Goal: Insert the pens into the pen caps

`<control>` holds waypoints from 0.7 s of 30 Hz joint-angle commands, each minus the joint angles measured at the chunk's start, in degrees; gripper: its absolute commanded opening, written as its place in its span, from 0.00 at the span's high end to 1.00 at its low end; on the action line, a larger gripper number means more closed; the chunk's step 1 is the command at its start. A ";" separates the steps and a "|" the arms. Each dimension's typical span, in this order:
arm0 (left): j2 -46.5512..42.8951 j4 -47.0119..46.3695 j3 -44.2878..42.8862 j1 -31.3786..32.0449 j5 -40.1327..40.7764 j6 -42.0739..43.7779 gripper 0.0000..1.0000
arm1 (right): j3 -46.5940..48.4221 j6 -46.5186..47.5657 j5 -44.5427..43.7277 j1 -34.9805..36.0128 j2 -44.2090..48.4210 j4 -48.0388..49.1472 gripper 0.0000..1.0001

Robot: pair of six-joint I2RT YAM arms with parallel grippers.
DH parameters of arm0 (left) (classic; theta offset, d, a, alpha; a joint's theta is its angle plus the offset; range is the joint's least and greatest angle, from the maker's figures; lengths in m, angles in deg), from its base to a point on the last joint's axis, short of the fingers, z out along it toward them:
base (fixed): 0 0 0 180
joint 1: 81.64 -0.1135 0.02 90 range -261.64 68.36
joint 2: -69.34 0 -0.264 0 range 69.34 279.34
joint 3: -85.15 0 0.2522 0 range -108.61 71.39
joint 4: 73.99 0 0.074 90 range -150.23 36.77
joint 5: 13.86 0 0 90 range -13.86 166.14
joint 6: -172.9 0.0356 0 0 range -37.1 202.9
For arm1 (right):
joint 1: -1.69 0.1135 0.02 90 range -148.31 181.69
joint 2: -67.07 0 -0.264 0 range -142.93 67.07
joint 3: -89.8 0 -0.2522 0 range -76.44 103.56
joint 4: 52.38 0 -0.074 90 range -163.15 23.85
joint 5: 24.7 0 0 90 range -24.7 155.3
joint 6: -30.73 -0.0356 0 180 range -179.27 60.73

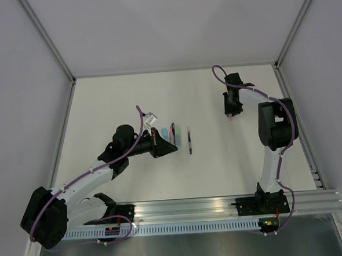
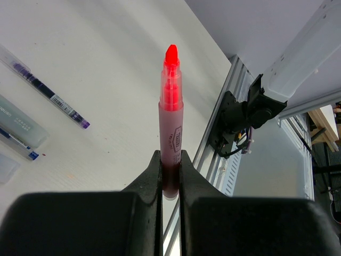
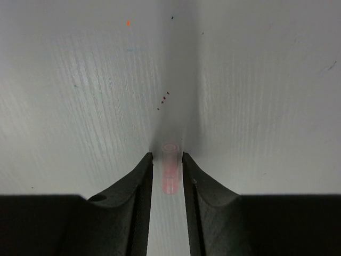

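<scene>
A red-pink pen (image 2: 170, 117) stands out from my left gripper (image 2: 170, 160), which is shut on its lower barrel with the bright red tip pointing away. Seen from above, that gripper (image 1: 163, 141) hovers at mid-table. On the table beside it lie a dark purple pen (image 2: 48, 93), a blue pen (image 2: 18, 146) and two pale pen caps (image 2: 21, 124). At the far right, my right gripper (image 3: 168, 156) is down at the table, straddling a pinkish pen cap (image 3: 169, 170). A narrow gap shows on each side of that cap. From above, this gripper (image 1: 232, 114) points down at the cap.
The dark purple pen (image 1: 190, 143) lies alone at the table's centre. A light blue cap (image 1: 163, 132) sits by the left gripper. An aluminium rail (image 1: 222, 206) with both arm bases runs along the near edge. Grey walls and frame posts close in the other sides.
</scene>
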 commanded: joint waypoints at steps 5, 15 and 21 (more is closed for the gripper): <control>-0.05 -3.05 0.47 -0.14 -1.41 0.59 0.98 | 2.21 1.13 -1.86 0.21 -2.10 -6.58 0.79; 1.70 -4.81 0.12 -0.05 -4.49 0.50 0.98 | 1.77 -0.80 6.65 4.23 7.62 -3.16 1.00; 2.41 -12.09 1.60 -0.13 -11.07 -3.27 0.98 | -8.83 -7.65 13.25 14.69 28.63 12.35 1.00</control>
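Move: The right hand is down at the table with its part-open fingers astride the pink cap, whose middle lies about 1 cm back from the hand point and level with it. At that same height, the purple pen lies roughly 20 cm to this hand's left and 11 cm nearer the base, and the green-capped highlighter some 25 cm left and 9 cm back. From the left hand, the cap is about 22 cm ahead, 28 cm right and 17 cm lower. The right fingers close on the pink cap and pinch it by its sides, the hand easing back barely 1 cm as they shut. Then, speeding up, it swings the cap about 9 cm left and lifts it some 8 cm, drifting slightly back, towards the pink highlighter still held by the left hand; the fingertips tip out and left by around 15 degrees. ##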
